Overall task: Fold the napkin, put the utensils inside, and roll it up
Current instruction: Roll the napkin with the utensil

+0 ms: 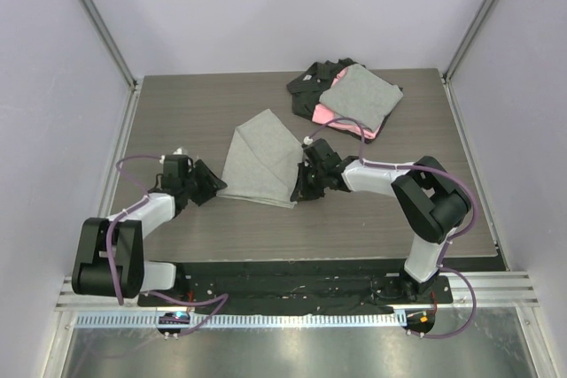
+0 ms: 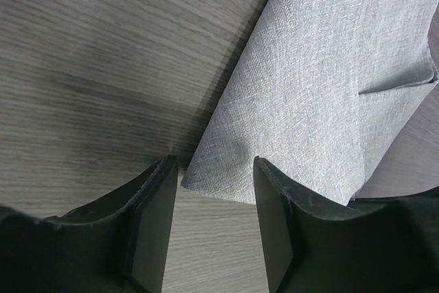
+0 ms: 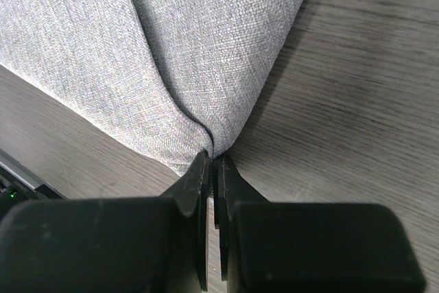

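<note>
The light-grey napkin [image 1: 259, 158] lies mid-table, partly folded, one flap raised on its right side. My right gripper [image 1: 304, 185] is shut on the napkin's near right corner [image 3: 212, 143], the cloth bunched between the jaws. My left gripper [image 1: 213, 185] is open just left of the napkin's near left corner [image 2: 219, 182]; that corner lies between the fingertips [image 2: 159, 190] without contact. No utensils show in any view.
A stack of folded cloths stands at the back right: a grey one [image 1: 359, 95] on pink [image 1: 326, 114] and black [image 1: 312, 81]. The table's wood surface [image 1: 195, 112] is bounded by metal rails and lilac walls.
</note>
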Robot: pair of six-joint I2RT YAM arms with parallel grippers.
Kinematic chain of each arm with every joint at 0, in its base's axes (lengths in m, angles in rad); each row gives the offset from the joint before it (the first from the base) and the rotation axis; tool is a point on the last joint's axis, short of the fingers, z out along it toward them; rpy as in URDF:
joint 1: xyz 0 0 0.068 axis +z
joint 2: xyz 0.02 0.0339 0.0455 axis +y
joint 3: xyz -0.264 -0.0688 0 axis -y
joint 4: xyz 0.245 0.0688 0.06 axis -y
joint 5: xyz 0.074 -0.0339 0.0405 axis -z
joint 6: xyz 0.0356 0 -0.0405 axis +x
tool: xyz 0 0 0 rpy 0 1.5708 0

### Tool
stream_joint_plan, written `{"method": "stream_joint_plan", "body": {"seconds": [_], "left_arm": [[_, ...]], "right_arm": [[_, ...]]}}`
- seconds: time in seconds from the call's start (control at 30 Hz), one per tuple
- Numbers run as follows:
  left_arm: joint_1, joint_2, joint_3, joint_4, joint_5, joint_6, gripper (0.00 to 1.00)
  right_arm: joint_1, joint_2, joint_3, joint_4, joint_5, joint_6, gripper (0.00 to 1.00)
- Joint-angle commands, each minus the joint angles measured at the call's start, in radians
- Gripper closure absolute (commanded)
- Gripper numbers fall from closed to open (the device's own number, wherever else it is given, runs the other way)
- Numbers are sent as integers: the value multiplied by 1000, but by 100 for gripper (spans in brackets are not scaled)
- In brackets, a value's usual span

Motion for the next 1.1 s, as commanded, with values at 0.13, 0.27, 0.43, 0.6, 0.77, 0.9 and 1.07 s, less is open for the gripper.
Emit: {"method": "stream_joint_plan", "body": {"seconds": [0.13,0.27,0.43,0.6,0.77,0.9,1.07], "left_arm": [[-10,62,-18,61,7,17,57],[-14,55,-24,61,7,19,64],[-21,67,-15,59,24,22,74],[-21,72,5,35,42,23,88],[-21,72,42,-10,44,23,100],[-21,85,87,-114,55,16,100],[-21,139,182,-270,111,54,100]], "right_arm": [[3,-14,14,-1,-20,-9,99],[3,-12,14,2,-20,-7,99],[3,-8,17,6,-20,-7,99],[3,-14,22,2,-14,-17,99],[1,-24,57,-29,1,-50,96],[3,-52,85,-63,46,-101,85],[1,-78,158,-121,104,-237,63]]}}
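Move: The left end of the napkin's rolled near edge lies just beneath the left gripper's half-open fingers, about 1 cm down and 2 cm to the right. From that hand, the napkin's far corner is roughly 23 cm ahead and 11 cm to the right. The roll's right end is some 3 cm back and 18 cm to the right, already pinched by the right gripper at its hand point; from there the left end is about 3 cm ahead and 17 cm left. Bring the left gripper just over 1 cm to the right and about 1 cm down onto the roll's left end, and shut its fingers to pinch the cloth. Keep the right gripper closed and still on the other end meanwhile; once the left has shut, part the right fingers and start them up and forward, about 1 cm each way. ##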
